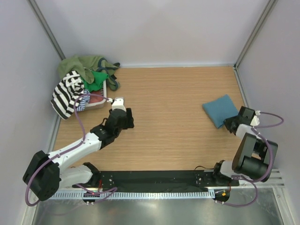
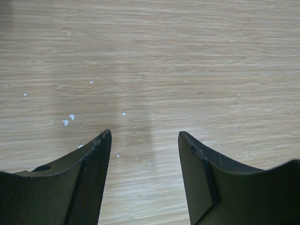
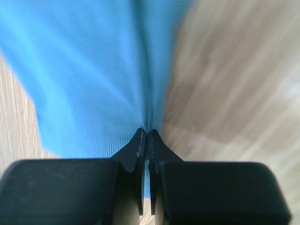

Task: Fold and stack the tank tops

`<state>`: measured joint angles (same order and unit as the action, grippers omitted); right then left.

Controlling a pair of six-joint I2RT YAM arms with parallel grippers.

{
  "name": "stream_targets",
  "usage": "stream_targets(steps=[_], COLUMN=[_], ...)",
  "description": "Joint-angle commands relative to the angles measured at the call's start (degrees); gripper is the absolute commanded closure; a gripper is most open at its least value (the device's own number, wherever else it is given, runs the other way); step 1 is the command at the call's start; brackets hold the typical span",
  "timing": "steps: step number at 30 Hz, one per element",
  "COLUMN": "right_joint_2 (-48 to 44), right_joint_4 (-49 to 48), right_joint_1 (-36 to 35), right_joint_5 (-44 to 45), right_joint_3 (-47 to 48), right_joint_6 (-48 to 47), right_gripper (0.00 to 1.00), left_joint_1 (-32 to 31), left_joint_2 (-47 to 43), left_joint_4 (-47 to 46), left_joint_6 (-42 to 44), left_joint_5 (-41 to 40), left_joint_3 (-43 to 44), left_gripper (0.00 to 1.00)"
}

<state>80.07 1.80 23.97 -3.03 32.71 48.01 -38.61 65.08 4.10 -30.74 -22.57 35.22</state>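
Note:
A folded teal-blue tank top [image 1: 221, 109] lies on the wooden table at the right. My right gripper [image 1: 230, 123] is at its near right corner, shut on the blue cloth [image 3: 93, 79], which is pinched between the jaws [image 3: 146, 133]. At the far left a heap of tank tops lies in a corner: a black-and-white striped one [image 1: 65, 93], an olive one [image 1: 77, 65] and a green one [image 1: 97, 78]. My left gripper [image 1: 119, 101] hovers beside the heap, open, with only bare wood between its fingers [image 2: 144, 136].
A small tray [image 1: 96, 101] sits under the heap's near edge. White crumbs [image 2: 65, 122] dot the wood under the left gripper. Grey walls close the table on the left, back and right.

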Motion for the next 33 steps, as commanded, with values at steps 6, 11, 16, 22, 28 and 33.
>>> stream_targets(steps=[6, 11, 16, 22, 28, 33], right_joint_2=[-8.3, -9.1, -16.2, -31.5, -31.1, -19.9], right_joint_4=[-2.2, -2.2, 1.7, -1.2, -9.2, -13.7], right_joint_1=[0.4, 0.5, 0.4, -1.3, -17.5, -27.7], right_joint_5=[5.9, 4.8, 8.2, 11.1, 13.7, 12.2], right_joint_3=[-2.0, -1.8, -2.3, -6.4, -6.7, -5.0], right_joint_6=[2.8, 2.1, 0.3, -1.6, -8.2, -9.9], right_gripper=[0.66, 0.65, 0.41, 0.36, 0.33, 0.37], left_joint_1=[0.1, 0.1, 0.2, 0.1, 2.7, 18.0], left_joint_2=[-2.5, -2.9, -3.3, -4.5, -4.9, -1.2], left_joint_4=[-1.9, -2.0, -1.8, 0.6, 12.7, 22.0], left_joint_6=[0.7, 0.7, 0.3, -0.9, -8.4, -16.0], left_joint_5=[-2.0, -2.0, -3.3, -10.0, -17.0, -10.9], left_joint_3=[-0.4, -0.5, -0.8, 0.0, 12.2, 21.8], left_gripper=[0.40, 0.40, 0.39, 0.40, 0.34, 0.37])
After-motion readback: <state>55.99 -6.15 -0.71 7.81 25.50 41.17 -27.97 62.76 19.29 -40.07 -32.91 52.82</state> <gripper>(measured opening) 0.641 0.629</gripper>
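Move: The folded blue tank top is still pinched in my right fingers by its near right corner; its middle lies about 6 cm ahead, 3 cm left and 1 cm below, with the table's right edge some 12 cm to the right. From my open left hand, the clothes pile is roughly 17 cm ahead and 25 cm left, slightly lower; the bright green cloth is 20 cm ahead and 18 cm left, the white basket 13 cm ahead and 20 cm left. I open my right fingers wide and let go of the folded tank top, lift about 12 cm off it while tipping the fingertips up some 25 degrees, then swing left over the bare table, sinking a little at the end. My left hand barely stirs at first, then climbs and sweeps left and forward towards the basket of clothes, fingers still open, turning counter-clockwise. ##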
